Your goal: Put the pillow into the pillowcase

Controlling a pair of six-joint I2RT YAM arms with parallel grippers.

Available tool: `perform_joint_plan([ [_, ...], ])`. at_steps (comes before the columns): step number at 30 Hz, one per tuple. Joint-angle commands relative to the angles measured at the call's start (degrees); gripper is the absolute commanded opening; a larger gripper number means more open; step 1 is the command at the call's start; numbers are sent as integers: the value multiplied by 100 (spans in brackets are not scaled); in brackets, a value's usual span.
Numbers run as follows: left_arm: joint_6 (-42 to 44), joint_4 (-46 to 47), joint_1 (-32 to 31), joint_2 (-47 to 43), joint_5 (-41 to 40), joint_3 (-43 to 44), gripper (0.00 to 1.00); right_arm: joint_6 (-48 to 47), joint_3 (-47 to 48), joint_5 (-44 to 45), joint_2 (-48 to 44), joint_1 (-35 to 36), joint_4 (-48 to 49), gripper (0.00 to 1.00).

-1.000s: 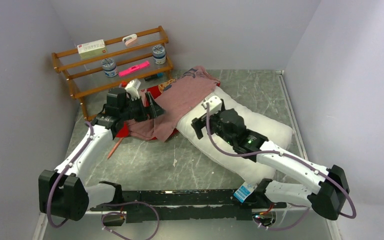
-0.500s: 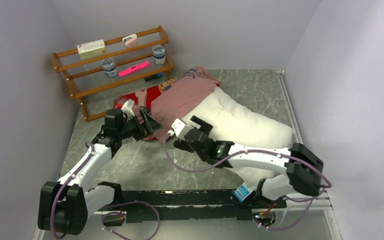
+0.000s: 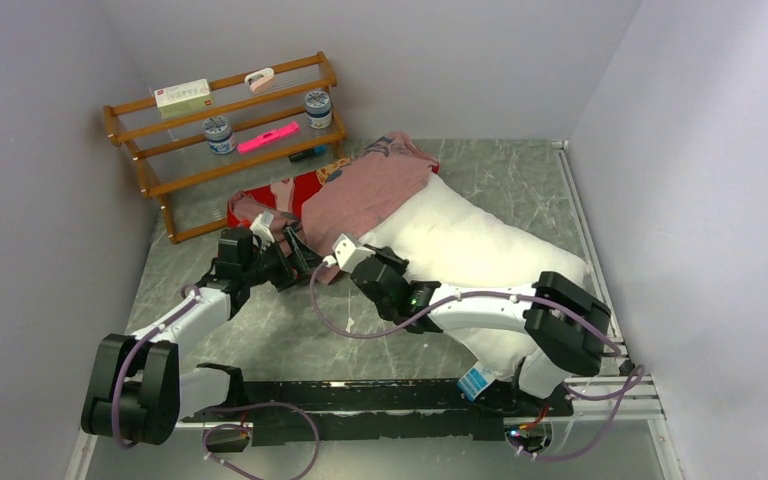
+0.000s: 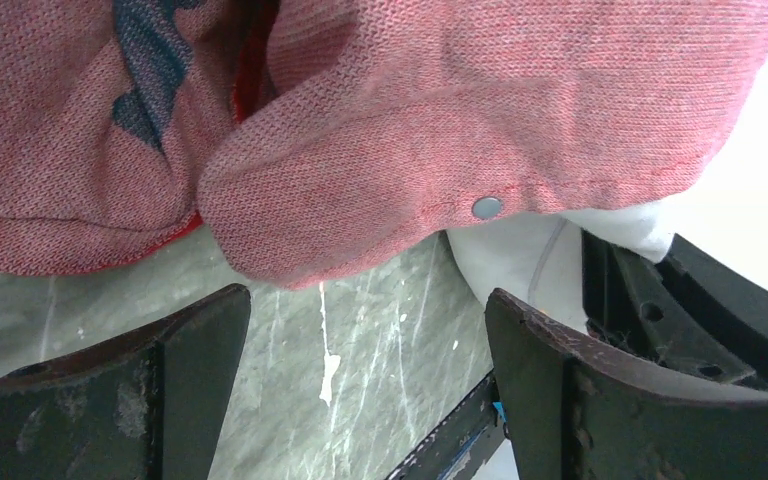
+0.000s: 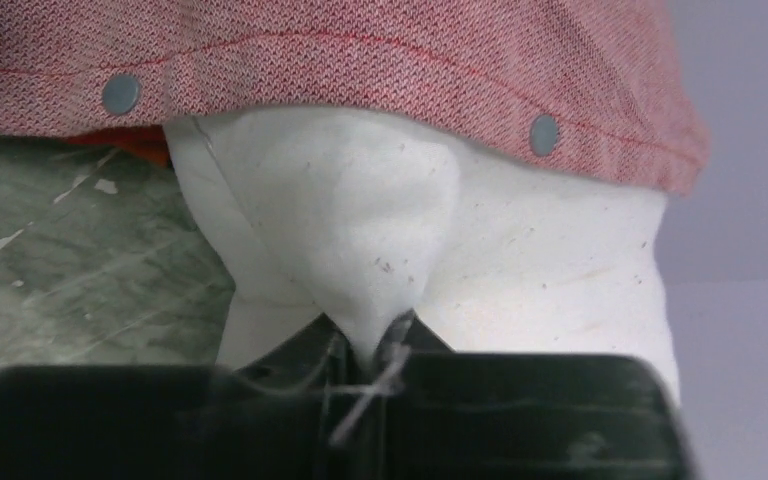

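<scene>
The white pillow (image 3: 480, 250) lies diagonally on the table, its far-left end under the pillowcase (image 3: 360, 190), which shows its pale pink reverse with a red printed part (image 3: 265, 198) to the left. My right gripper (image 3: 352, 260) is shut on the pillow's near-left corner (image 5: 360, 230), pinched between the jaws (image 5: 365, 340) just below the pillowcase's snap-studded hem (image 5: 360, 70). My left gripper (image 3: 298, 258) stands open just left of it. In the left wrist view its gripper (image 4: 365, 380) has only table between its fingers, with the pillowcase's hem (image 4: 410, 150) just beyond them.
A wooden rack (image 3: 222, 130) with jars, a box and a pink item stands at the back left. Grey walls close in on three sides. A small blue-and-white carton (image 3: 478, 382) sits by the right arm's base.
My right arm swung left to the pillow's near-left corner and its jaws closed on it. My left gripper came down and nearer, still open, to the pillowcase's hem.
</scene>
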Motion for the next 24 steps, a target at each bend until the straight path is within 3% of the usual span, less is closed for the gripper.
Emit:
perform_joint_plan([
  [1,-20,537,20,30,298,36,92,278,238,-101,-72,-68,487,0],
  [12,-132,518,11,-233,275,-6,92,1638,-57,-1091,-1596,-413,327,0],
  [24,-678,1343,-230,-265,80,129,89,2501,-161,-1782,-1953,-883,565,0],
])
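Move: Right at the right hand's almost shut fingertips is the pinched fold of the pillow's near-left edge; the pillowcase mouth's middle is about 6 cm ahead and 4 cm to the right, and the pillow's bulk lies some 18 cm to the right and 3 cm back, lower down. From the left hand, the near corner of the pillowcase's rim hangs roughly 5 cm to the right and 1 cm ahead, slightly below. Finishing its pinch on the pillow fold just short of the pillowcase rim, the right hand then lifts the fold about 5 cm with a small drift to the right, rolling some 30 degrees so its left side rises; its grip stays shut. The left hand, fingers still wide open beside the rim's hanging corner, rises about 3.5 cm, mostly late on, tipping slightly upward. ##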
